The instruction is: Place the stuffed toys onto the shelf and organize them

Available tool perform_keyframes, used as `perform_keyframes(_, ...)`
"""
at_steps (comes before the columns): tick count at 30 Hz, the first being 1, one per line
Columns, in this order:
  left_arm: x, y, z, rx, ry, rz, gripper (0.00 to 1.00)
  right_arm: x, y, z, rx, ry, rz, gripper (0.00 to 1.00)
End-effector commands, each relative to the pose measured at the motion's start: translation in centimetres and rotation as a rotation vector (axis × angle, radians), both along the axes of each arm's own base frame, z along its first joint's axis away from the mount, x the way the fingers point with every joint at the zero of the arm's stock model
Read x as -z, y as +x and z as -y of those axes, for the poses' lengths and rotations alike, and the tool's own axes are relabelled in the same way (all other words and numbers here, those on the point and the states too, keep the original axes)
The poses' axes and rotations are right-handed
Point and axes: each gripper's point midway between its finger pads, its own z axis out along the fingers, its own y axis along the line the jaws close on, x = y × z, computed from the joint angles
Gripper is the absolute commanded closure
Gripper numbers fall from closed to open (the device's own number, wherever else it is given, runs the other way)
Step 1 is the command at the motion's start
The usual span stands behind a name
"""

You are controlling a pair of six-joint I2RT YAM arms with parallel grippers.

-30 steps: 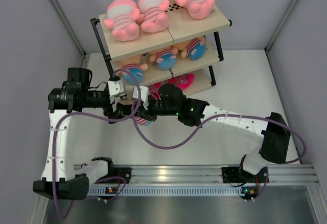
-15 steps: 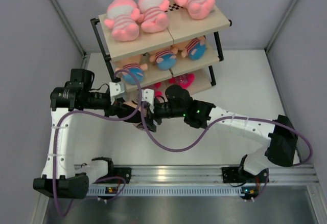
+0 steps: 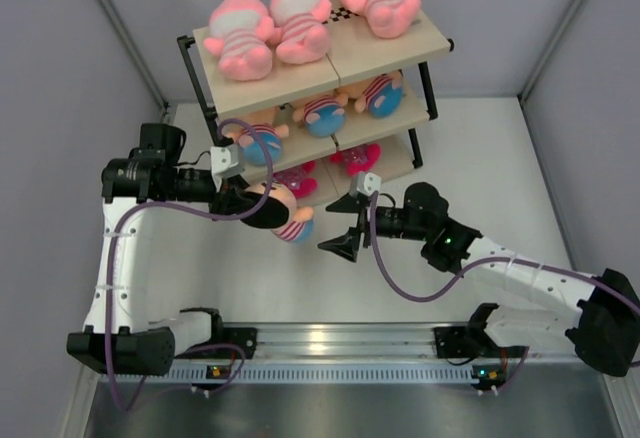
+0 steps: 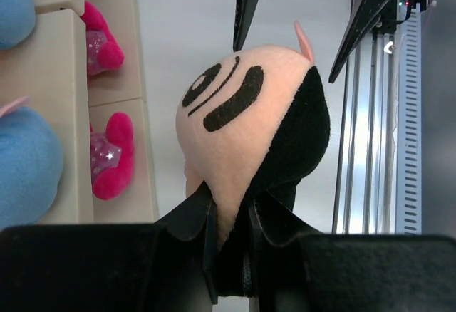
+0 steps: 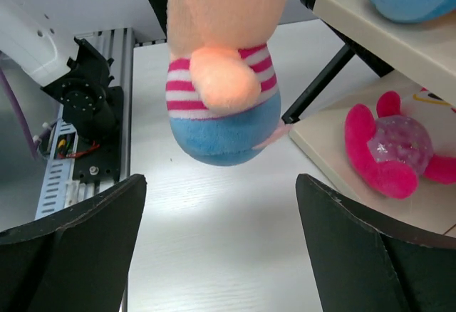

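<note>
My left gripper [image 3: 252,204] is shut on the dark-haired head of a boy doll [image 3: 286,217], which hangs above the table in front of the shelf [image 3: 392,54]. In the left wrist view the fingers [image 4: 201,235] pinch the head [image 4: 242,109] at its hair line. My right gripper [image 3: 339,224] stands open just right of the doll, apart from it; in the right wrist view its striped shirt and blue bottom [image 5: 219,105] hang ahead of the open gripper [image 5: 221,255]. Three pink stuffed toys [image 3: 298,20] lie on the top board. Boy dolls [image 3: 322,114] sit on the middle tier.
Magenta plush pieces [image 3: 352,160] lie on the lowest board, seen close in the right wrist view [image 5: 392,148]. The shelf's black frame leg [image 5: 324,87] stands right of the doll. Grey walls enclose the table; an aluminium rail [image 3: 400,343] runs along the near edge.
The right gripper has opened, let go of the doll and drawn back to the right. The left gripper has shut on the doll's head and now carries it alone.
</note>
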Motion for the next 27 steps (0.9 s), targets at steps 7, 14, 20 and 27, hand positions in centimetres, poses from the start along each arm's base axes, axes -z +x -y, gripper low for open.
perform_keyframes(7, -2.9, -2.0, 1.1, 0.032, -0.109, -0.079, 1.0, -5.2, 1.5, -2.7, 0.059, 0.297, 0.032, 0.14)
perform_keyframes(14, -3.1, -1.9, 1.1, 0.031, -0.108, -0.074, 1.0, -4.9, 0.3, -6.8, -0.005, 0.32, 0.01, 0.14)
perform_keyframes(20, -2.4, -1.9, 1.0, 0.027, -0.097, -0.089, 1.0, -8.0, 0.0, -6.3, 0.006, 0.473, -0.014, 0.48)
perform_keyframes(27, -0.6, -1.6, 0.0, -0.022, -0.011, -0.11, 0.42, -6.9, 3.0, -2.5, 0.263, 0.338, 0.059, 1.0)
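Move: Hanging head-up from the left gripper, the black-haired toy has its middle about 10 cm to the right hand's left, 2 cm farther out and 4 cm higher. Two pink toys on the bottom shelf board lie some 15 cm below that hand: one about 14 cm ahead and 9 cm left, the other about 20 cm ahead and 7 cm right. From the left hand, the held toy's middle is some 6 cm right, 2 cm back and 3 cm below. Reaching left with open fingers, the right hand travels about 6.5 cm to the toy, tips its fingers up some 15 degrees and pinches the blue lower body, then eases back right and slightly forward by 1 cm or so. The left hand, still gripping the head, rises about 2 cm, holds there, and begins opening only after the right has closed. ##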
